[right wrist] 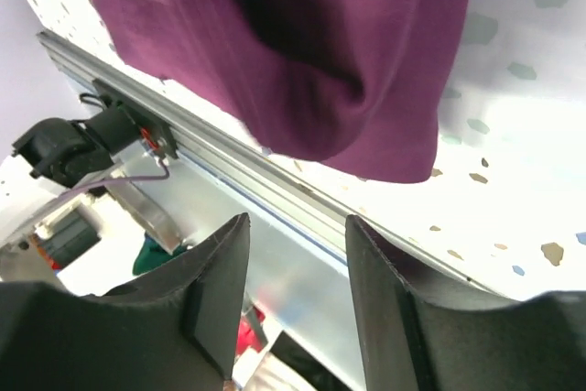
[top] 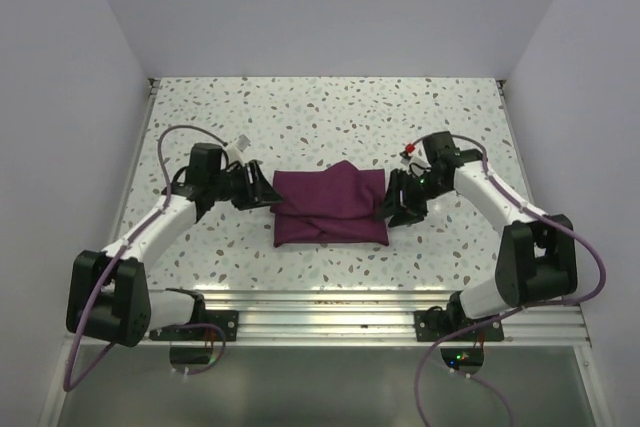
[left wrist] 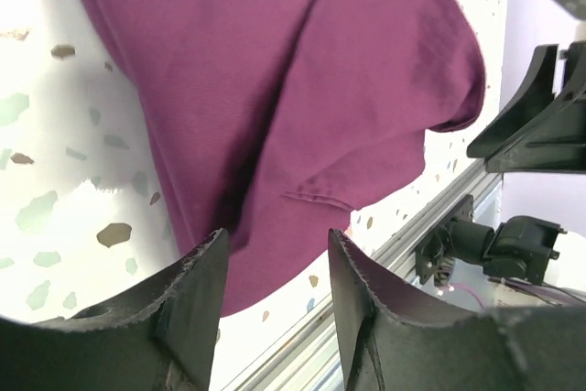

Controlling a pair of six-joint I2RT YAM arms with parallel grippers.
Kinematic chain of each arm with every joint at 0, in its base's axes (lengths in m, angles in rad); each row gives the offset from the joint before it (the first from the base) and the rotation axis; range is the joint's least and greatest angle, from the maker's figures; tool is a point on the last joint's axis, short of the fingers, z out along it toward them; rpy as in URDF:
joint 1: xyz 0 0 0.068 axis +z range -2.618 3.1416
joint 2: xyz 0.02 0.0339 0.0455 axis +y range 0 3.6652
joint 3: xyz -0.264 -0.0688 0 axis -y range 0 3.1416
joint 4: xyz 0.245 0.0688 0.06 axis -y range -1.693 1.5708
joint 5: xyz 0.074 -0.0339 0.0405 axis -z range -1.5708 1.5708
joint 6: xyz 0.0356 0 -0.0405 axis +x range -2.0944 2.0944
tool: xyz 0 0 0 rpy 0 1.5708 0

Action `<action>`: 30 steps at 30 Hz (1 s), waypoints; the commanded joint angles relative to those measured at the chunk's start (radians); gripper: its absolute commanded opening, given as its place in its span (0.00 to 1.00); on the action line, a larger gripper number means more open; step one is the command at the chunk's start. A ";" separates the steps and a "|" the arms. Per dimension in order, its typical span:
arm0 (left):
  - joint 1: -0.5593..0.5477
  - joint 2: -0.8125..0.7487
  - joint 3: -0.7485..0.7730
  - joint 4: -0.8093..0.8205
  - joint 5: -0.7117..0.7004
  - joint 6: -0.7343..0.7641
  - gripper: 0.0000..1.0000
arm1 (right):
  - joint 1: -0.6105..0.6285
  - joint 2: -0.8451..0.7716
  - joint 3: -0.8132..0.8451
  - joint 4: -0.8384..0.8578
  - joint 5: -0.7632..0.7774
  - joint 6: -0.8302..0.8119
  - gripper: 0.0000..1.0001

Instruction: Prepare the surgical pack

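Observation:
The surgical pack (top: 330, 207) is a folded purple-maroon fabric bundle lying in the middle of the speckled table. Whatever it wraps is hidden. My left gripper (top: 268, 190) sits at the bundle's left edge, my right gripper (top: 387, 201) at its right edge. In the left wrist view the fabric (left wrist: 302, 89) fills the frame beyond my left gripper (left wrist: 275, 249), whose jaws stand apart with nothing between them. In the right wrist view the fabric (right wrist: 302, 52) lies beyond my right gripper (right wrist: 298, 231), also open and empty.
An aluminium rail (top: 330, 305) runs along the table's near edge by both arm bases. Walls enclose the speckled table (top: 330, 117) at the left, back and right. The right arm's black fingers (left wrist: 540, 116) show in the left wrist view.

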 commanded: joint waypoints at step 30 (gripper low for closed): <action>0.036 0.315 0.375 -0.247 -0.229 0.135 0.00 | 0.004 -0.168 -0.509 0.381 0.060 0.558 0.00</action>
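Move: Below and to the right of the left hand sits the cloth-wrapped pack, its middle about 16 cm right, 3 cm ahead and 9 cm down; the flap's left corner is almost straight beneath, some 6 cm lower and 1 cm right. From the right hand the pack's middle is about 17 cm left, 8 cm ahead and 8 cm down; its near right corner is just 2 cm left, 1 cm ahead and 11 cm down. Leaving the already released flap, both hands first rise about 5 cm while moving forward, closing their empty half-open fingers. The left hand then sinks some 10 cm, ending farther ahead and outside the pack's left edge; the right reverses and swoops roughly 12 cm back and as far down, past the near right corner, turning clockwise and tipping downwards. ##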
